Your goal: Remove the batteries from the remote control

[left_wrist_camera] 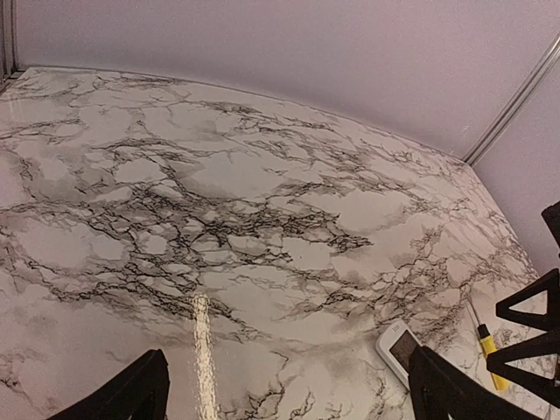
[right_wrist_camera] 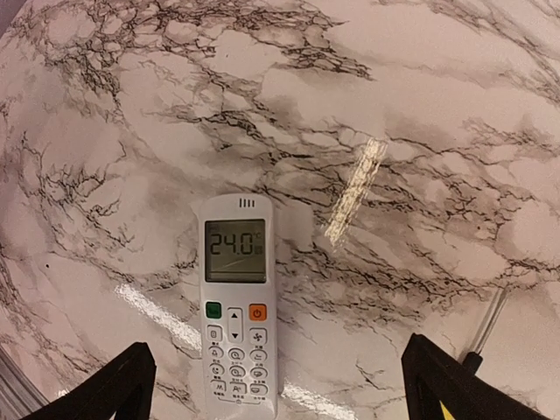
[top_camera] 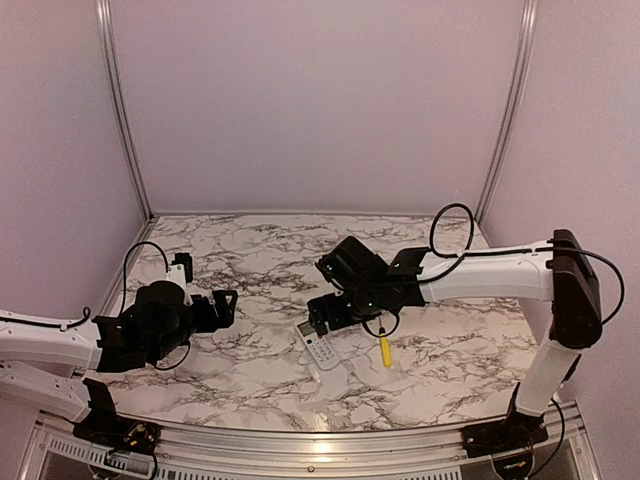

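The white remote control [right_wrist_camera: 234,306] lies face up on the marble table, its grey display reading 24.0 and its rows of buttons showing. It also shows in the top view [top_camera: 318,346] and at the lower right of the left wrist view [left_wrist_camera: 398,348]. My right gripper [right_wrist_camera: 280,372] is open and hovers over it, one finger to either side and neither touching; in the top view the right gripper [top_camera: 322,314] is just behind the remote. My left gripper [top_camera: 226,305] is open and empty well to the left. The batteries are hidden.
A yellow-handled screwdriver [top_camera: 385,350] lies just right of the remote, also in the left wrist view [left_wrist_camera: 488,352]; its metal shaft [right_wrist_camera: 486,322] shows by my right finger. Purple walls close the back and sides.
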Controlling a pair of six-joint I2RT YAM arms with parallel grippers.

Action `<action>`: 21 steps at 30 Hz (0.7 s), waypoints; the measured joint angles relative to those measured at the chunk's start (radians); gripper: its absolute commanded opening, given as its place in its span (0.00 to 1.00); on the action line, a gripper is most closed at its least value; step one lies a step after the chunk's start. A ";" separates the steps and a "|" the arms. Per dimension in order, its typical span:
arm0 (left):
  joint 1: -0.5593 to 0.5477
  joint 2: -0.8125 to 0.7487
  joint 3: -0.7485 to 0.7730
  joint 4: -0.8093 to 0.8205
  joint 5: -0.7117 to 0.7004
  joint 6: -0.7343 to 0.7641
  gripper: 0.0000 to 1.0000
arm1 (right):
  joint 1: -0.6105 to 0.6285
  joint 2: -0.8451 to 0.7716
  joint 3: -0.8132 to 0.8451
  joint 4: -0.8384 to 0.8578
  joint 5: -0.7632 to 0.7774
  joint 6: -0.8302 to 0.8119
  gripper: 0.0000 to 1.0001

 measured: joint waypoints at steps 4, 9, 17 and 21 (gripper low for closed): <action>-0.008 0.002 0.000 0.008 0.000 -0.001 0.99 | 0.001 0.049 0.031 -0.037 -0.014 -0.006 0.97; -0.016 0.001 0.000 0.016 -0.002 -0.004 0.99 | 0.002 0.134 0.116 -0.093 -0.035 -0.029 0.97; -0.022 0.000 0.000 0.018 -0.003 -0.005 0.99 | 0.003 0.323 0.287 -0.192 -0.063 -0.067 0.96; -0.025 -0.001 0.000 0.016 -0.003 -0.008 0.99 | 0.003 0.373 0.349 -0.229 -0.060 -0.077 0.91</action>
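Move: The remote control lies some 10 cm below the right gripper, about 3 cm to its left and level with it front to back. Next to it is the screwdriver, about 10 cm to the gripper's right, 1 cm ahead and just as far below. From the left gripper, the remote lies about 17 cm to the right, level front to back and some 14 cm down. Lower the right gripper about 7 cm towards the remote control, drifting roughly 4 cm left so that the open fingers come down around its display half. Tip the fingers some 15 degrees more steeply downward on the way, and keep them wide open. ##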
